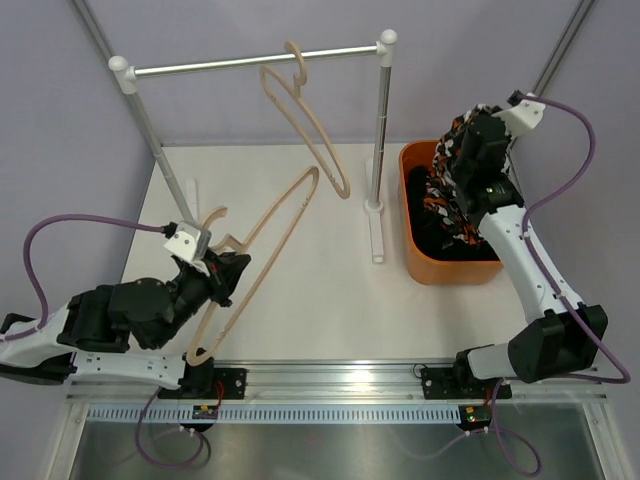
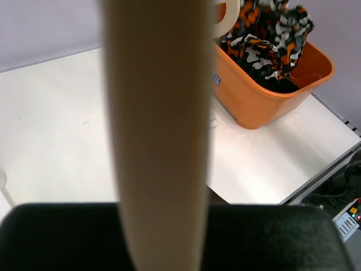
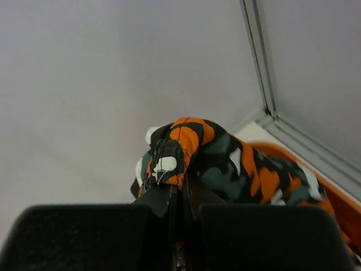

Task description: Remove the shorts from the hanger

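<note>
My right gripper point(image 1: 463, 138) is shut on a fold of the patterned shorts point(image 1: 450, 170), orange, black, grey and white. It holds them up over the orange bin point(image 1: 412, 262), and their lower part hangs into it. In the right wrist view the cloth point(image 3: 225, 164) bunches just past the closed gripper point(image 3: 183, 209). Black shorts point(image 1: 443, 245) lie in the bottom of the bin. My left gripper point(image 1: 215, 272) is shut on a bare wooden hanger point(image 1: 272, 238) that slants across the table. This hanger point(image 2: 158, 113) fills the middle of the left wrist view, above the gripper point(image 2: 163, 237).
A second bare wooden hanger point(image 1: 312, 125) hangs from the rod of the clothes rack point(image 1: 250, 62). The rack's right post point(image 1: 378, 150) stands just left of the bin. Purple walls close the back and sides. The bin point(image 2: 265, 99) also shows in the left wrist view.
</note>
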Robot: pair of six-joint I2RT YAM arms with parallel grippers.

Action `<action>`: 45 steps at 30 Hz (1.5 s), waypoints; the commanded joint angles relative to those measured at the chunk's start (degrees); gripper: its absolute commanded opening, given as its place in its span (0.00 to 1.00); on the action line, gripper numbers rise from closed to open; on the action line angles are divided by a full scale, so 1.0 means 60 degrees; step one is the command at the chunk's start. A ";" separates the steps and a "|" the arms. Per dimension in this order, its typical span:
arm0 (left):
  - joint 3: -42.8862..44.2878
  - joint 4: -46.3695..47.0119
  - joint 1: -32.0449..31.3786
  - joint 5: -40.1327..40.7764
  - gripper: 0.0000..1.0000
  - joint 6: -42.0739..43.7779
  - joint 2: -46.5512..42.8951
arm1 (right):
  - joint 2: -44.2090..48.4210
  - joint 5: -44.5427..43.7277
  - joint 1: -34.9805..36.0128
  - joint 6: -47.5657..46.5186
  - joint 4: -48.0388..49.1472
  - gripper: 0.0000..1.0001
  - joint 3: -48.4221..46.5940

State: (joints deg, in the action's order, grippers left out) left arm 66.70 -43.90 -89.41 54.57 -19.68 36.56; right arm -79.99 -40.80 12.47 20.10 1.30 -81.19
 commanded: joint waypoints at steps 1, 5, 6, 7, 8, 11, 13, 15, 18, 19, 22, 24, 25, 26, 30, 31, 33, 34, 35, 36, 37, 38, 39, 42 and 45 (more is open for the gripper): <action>0.0937 0.0169 -0.0040 0.0631 0.00 -0.0177 -0.0321 | 0.0484 0.0265 -0.0101 0.2301 -0.1842 0.00 0.1467; 0.1627 -0.0081 -0.0040 0.0881 0.00 -0.0016 -0.0365 | 0.0879 0.1113 -0.0115 0.3635 -0.1755 0.00 0.3625; 0.1788 -0.0153 -0.0040 0.0939 0.00 0.0028 -0.0365 | 0.1010 0.1188 -0.0101 0.3870 -0.1842 0.00 0.3948; 0.1949 -0.0241 -0.0040 0.1070 0.00 0.0086 -0.0322 | 0.1113 0.1232 -0.0115 0.4061 -0.1915 0.00 0.4517; 0.2269 -0.0285 -0.0026 0.1159 0.00 0.0189 -0.0234 | 0.1245 0.1320 -0.0115 0.4440 -0.1916 0.00 0.4798; 0.2754 -0.0505 -0.0040 0.1757 0.00 0.0307 -0.0029 | 0.2005 0.1467 -0.0115 0.4866 -0.1697 0.17 0.5853; 0.3209 -0.0696 -0.0026 0.2153 0.00 0.0321 0.0220 | 0.2563 0.1467 -0.0115 0.4781 -0.1783 0.36 0.6147; 0.3428 -0.0667 -0.0040 0.2330 0.00 0.0394 0.0396 | 0.3132 0.1438 -0.0115 0.4664 -0.2133 0.50 0.6061; 0.3677 -0.0637 -0.0026 0.2784 0.00 0.0643 0.0717 | 0.3939 0.1511 -0.0115 0.4298 -0.2632 0.76 0.5798; 0.3780 -0.0681 -0.0040 0.3018 0.00 0.0702 0.0820 | 0.4115 0.1555 -0.0115 0.4210 -0.2764 0.82 0.5565; 0.4512 -0.1090 -0.0026 0.3545 0.00 0.1009 0.1610 | 0.4877 0.2022 -0.0115 0.3669 -0.3043 0.99 0.5110; 0.4995 -0.1528 -0.0026 0.3606 0.00 0.1126 0.2064 | 0.5390 0.2213 -0.0115 0.3536 -0.3379 1.00 0.4701; 0.5461 -0.1575 0.0061 0.3548 0.00 0.1345 0.2487 | 0.5565 0.2432 -0.0101 0.3376 -0.3468 0.99 0.4582; 0.5698 -0.1633 0.0178 0.3431 0.00 0.1419 0.2723 | 0.5872 0.2536 -0.0115 0.3302 -0.3599 0.99 0.4465; 0.6812 -0.2613 0.2720 -0.0097 0.00 0.1406 0.3939 | 0.6401 0.3180 -0.0101 0.2965 -0.4112 0.99 0.3574; 0.6915 -0.2717 0.4497 -0.1101 0.00 0.1405 0.4188 | 0.6460 0.3399 -0.0115 0.2819 -0.4244 0.99 0.3396; 0.6742 -0.2456 0.5929 -0.2496 0.00 0.1594 0.4731 | 0.6636 0.3648 -0.0115 0.2701 -0.4640 0.99 0.2929; 0.6653 -0.2265 0.7198 -0.3605 0.00 0.1784 0.4878 | 0.6695 0.3882 -0.0115 0.2613 -0.4728 0.99 0.2781; 0.6667 -0.1988 0.7848 -0.4268 0.00 0.1801 0.5213 | 0.6840 0.3942 -0.0101 0.2583 -0.4917 0.99 0.2649; 0.6740 -0.1869 0.8551 -0.5102 0.00 0.1801 0.5404 | 0.6914 0.4030 -0.0101 0.2569 -0.5006 1.00 0.2430; 0.6856 -0.1781 0.9631 -0.6488 0.00 0.1757 0.5624 | 0.6987 0.4161 -0.0101 0.2496 -0.5094 0.99 0.2326; 0.7003 -0.1606 0.9990 -0.6922 0.00 0.1757 0.5844 | 0.7133 0.4250 -0.0101 0.2466 -0.5240 1.00 0.2238; 0.7294 -0.1459 1.0298 -0.7231 0.00 0.1786 0.6223 | 0.7193 0.4309 -0.0101 0.2437 -0.5299 0.99 0.2063; 0.7603 -0.0713 1.1163 -0.8285 0.00 0.1772 0.6679 | 0.7369 0.4543 -0.0101 0.2349 -0.5504 1.00 0.1755; 0.8085 -0.0228 1.1940 -0.9485 0.00 0.1567 0.7307 | 0.7369 0.4850 -0.0101 0.2217 -0.5709 0.99 0.1520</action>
State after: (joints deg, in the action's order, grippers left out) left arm 109.08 -53.74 -20.78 11.07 -10.15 79.59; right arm -35.57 -15.25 11.99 35.51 -30.41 -69.71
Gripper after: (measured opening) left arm 0.058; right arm 0.993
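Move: The right hand holds the camouflage shorts high over the orange bin, whose middle lies some 34 cm below and 8 cm nearer the base, nearly level sideways. The black shorts are inside it, while the rack's right post stands about 18 cm to this hand's left and 5 cm nearer. The left hand holds an empty hanger; the rail's free left stretch lies about 30 cm ahead, 8 cm left and 14 cm higher, with the other hanger some 30 cm ahead and 12 cm right. Down about 26 cm and slightly back, tipping its fingers towards the orange bin, the right hand opens and lets go of the camouflage shorts, then climbs back up and withdraws towards the base, fingers wide. The left hand keeps its grip on the hanger, rises and shifts left, then sweeps forward some 20 cm towards the rail while sinking and turning counter-clockwise. ##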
